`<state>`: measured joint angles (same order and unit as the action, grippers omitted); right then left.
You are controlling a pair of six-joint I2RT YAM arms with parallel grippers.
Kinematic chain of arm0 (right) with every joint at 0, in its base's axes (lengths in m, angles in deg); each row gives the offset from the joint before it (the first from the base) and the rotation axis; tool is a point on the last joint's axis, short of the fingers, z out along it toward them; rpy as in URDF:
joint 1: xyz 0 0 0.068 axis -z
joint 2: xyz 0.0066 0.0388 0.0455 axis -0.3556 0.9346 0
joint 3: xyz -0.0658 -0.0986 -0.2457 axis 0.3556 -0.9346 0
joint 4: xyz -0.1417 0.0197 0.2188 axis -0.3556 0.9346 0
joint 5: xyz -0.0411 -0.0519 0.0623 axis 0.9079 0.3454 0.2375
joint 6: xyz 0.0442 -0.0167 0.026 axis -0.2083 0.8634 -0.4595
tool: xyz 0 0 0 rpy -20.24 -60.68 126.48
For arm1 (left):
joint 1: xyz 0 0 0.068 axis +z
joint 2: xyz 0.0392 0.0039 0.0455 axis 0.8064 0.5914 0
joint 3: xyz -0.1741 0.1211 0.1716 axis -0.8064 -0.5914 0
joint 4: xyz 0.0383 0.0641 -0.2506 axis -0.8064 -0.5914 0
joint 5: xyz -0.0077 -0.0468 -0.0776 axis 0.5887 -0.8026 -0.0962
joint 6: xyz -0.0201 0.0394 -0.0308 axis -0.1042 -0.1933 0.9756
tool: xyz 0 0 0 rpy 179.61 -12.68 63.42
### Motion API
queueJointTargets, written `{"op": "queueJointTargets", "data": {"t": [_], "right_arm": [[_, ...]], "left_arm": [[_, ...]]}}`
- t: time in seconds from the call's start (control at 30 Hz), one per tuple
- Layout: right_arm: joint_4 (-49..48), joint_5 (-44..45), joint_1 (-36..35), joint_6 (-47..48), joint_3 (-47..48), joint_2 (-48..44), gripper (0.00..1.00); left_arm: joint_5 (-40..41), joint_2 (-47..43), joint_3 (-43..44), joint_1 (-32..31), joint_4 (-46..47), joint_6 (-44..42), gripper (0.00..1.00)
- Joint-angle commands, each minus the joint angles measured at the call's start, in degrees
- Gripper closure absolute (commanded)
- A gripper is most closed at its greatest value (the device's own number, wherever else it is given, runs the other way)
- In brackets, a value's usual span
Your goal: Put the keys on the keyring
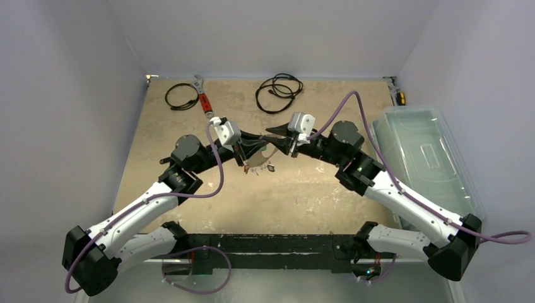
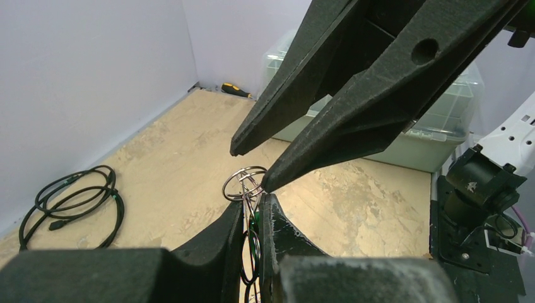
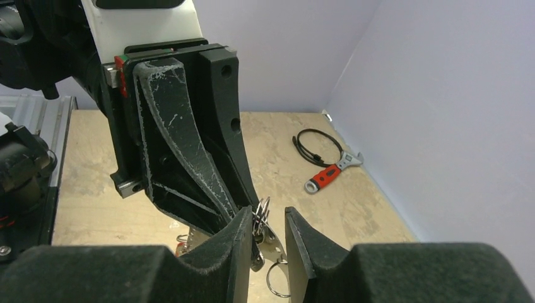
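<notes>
My left gripper [image 1: 251,147] [image 2: 255,203] is shut on thin wire split rings [image 2: 245,184] and a green key tag [image 2: 253,222], held above the table. The flat silvery keyring [image 3: 273,237] [image 1: 260,160] hangs below the rings, with a small split ring [image 3: 277,279] dangling from it. Tagged keys [image 1: 255,170] hang under it in the top view. My right gripper [image 3: 270,227] [image 1: 272,135] is open, its jaws either side of the rings and keyring. One of its fingertips [image 2: 266,184] touches the rings in the left wrist view.
A red-handled wrench [image 1: 204,101] [image 3: 328,177] and two black coiled cables [image 1: 182,96] [image 1: 279,93] lie at the back. A clear plastic bin [image 1: 429,158] [image 2: 404,139] stands along the right. A yellow-black tool [image 2: 236,90] lies in the far corner.
</notes>
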<state>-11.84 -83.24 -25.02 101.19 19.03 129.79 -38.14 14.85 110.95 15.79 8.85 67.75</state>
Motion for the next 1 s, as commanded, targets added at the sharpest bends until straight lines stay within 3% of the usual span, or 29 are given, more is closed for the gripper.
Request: {"op": "queueJointTargets", "data": {"t": [0.0, 0.5, 0.77, 0.97], "right_arm": [[-2.92, 2.13, 0.21, 0.43, 3.7, 0.25, 0.72], [10.31, -2.74, 0.23, 2.03, 7.44, 3.53, 0.72], [3.7, -3.56, 0.23, -0.75, 4.38, -2.95, 0.53], [8.4, -5.09, 0.23, 2.07, 5.26, -0.94, 0.5]], "left_arm": [[-1.53, -0.34, 0.77, -0.11, 2.71, 0.46, 1.0], [2.38, -1.3, 0.55, -0.14, 2.75, 0.2, 1.0], [4.31, -1.2, 0.54, -0.14, 2.21, -0.4, 1.0], [3.67, -1.06, 0.54, -0.11, 2.14, -0.59, 1.0]]}}
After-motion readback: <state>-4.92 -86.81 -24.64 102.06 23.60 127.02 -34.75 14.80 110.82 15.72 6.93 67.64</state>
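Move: The keyring stands out of the left hand's closed tips, about 1 cm forward, 2 cm to the right and 1 cm above that hand's point. From the right hand the ring lies some 1 cm back, 1 cm to the left and 1 cm down, against its rear fingertip. The grey disc hangs roughly 6 cm straight below the left hand; the green tag is about 3 cm below that hand, 1 cm back of it. Forward, up and left by about 1.5 cm, the right hand first nudges at the keyring, then dips some 2.5 cm beside the left tips with a slight roll. It then backs off up, back and to the right, about 5 cm, rolling level again as its fingers open wider and the rear fingertip comes free of the ring. The left hand keeps its pinch, easing about 1 cm forward and down. ##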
